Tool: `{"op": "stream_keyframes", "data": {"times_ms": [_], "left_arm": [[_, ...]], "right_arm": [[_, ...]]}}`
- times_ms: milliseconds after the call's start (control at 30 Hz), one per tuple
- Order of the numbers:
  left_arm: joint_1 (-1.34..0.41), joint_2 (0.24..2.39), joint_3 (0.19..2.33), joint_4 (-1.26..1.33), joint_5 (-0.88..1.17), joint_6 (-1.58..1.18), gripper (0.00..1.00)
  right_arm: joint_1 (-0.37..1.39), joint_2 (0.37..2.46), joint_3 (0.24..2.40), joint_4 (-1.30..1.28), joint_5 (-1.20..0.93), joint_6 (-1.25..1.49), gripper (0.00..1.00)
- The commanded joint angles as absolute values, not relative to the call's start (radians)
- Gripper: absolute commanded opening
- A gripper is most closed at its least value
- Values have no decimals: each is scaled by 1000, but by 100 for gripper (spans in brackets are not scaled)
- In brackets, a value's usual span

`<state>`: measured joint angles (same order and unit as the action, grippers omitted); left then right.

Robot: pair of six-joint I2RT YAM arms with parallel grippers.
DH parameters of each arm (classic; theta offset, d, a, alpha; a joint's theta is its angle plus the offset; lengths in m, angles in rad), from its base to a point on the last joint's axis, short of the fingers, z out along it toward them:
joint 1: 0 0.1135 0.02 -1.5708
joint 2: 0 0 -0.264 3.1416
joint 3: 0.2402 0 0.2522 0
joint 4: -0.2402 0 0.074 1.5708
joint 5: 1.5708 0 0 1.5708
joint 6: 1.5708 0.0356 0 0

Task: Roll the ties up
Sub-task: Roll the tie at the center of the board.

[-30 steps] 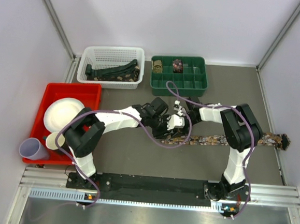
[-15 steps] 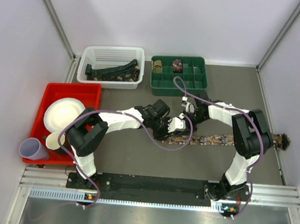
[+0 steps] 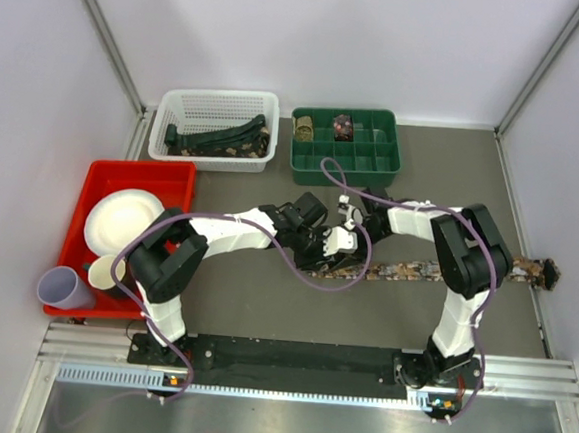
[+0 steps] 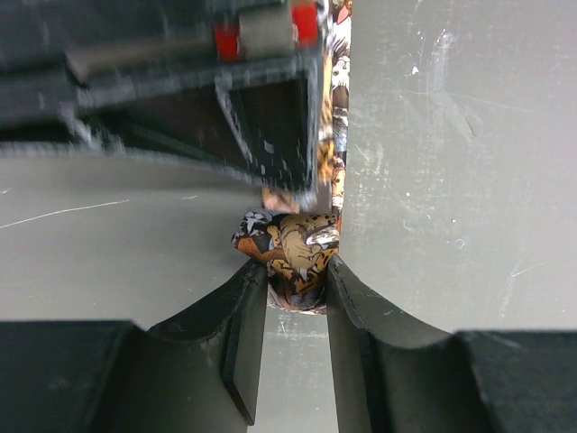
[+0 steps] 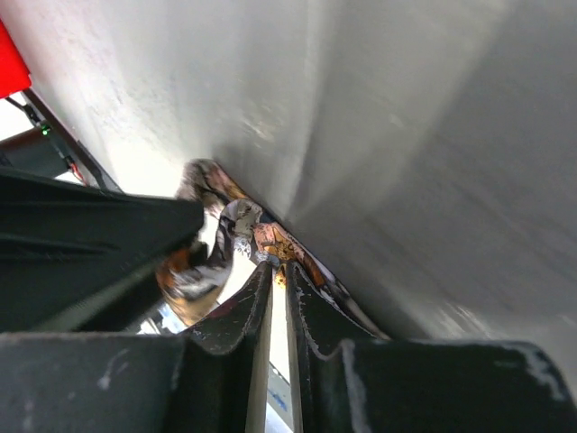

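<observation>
A brown-red patterned tie lies flat across the table, running right to its far end. Its left end is rolled into a small coil, and my left gripper is shut on that coil from both sides. In the top view the left gripper sits over the coil at the table's middle. My right gripper comes in from just behind it. Its jaws stand almost together, pinching an edge of the tie's fabric beside the coil.
A white basket at the back holds dark ties. A green compartment tray beside it holds two rolled ties. A red tray with a white plate and a purple cup stands at left.
The right arm swung back towards the green tray and then returned, its gripper now down at the coil again. The left gripper has kept its hold and barely moved.
</observation>
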<state>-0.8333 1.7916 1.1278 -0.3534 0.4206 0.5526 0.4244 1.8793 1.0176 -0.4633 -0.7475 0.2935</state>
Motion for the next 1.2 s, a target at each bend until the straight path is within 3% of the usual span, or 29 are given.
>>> {"op": "stream_keyframes", "data": {"times_ms": [0, 633, 833, 967, 1167], "left_arm": [[-836, 1759, 1154, -356, 431, 558, 36], [-847, 1853, 1160, -403, 411, 610, 36], [-848, 1865, 1150, -419, 397, 632, 36], [-848, 1870, 1157, -419, 397, 627, 36], [-848, 1867, 1154, -411, 400, 624, 36]], "right_arm": [[462, 1919, 1078, -408, -742, 333, 11], [405, 1850, 1097, -543, -802, 288, 13], [364, 1773, 1098, -580, -851, 268, 23], [365, 1749, 1072, -532, -879, 299, 37], [385, 1813, 1039, -448, -885, 342, 38]]}}
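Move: The tie's rolled-up end is already between the left fingertips, within about 1 cm of that hand's point and slightly below it. It lies roughly 2 cm to the left of the right hand, whose nearly shut tips are still on it. From the right hand, the middle of the flat rest of the tie is some 24 cm to the right and 1 cm below, and the green box is about 27 cm ahead and 2 cm to the left. Still pinching the rolled end, the right fingertips nudge it about 1.5 cm left, towards the left hand, and stay there. They then slide back right some 2 cm, open partway to let go, and lift about 5 cm. The left fingers keep their gap around the roll, shift about 1 cm right, come back and sink to end some 1.5 cm lower. ##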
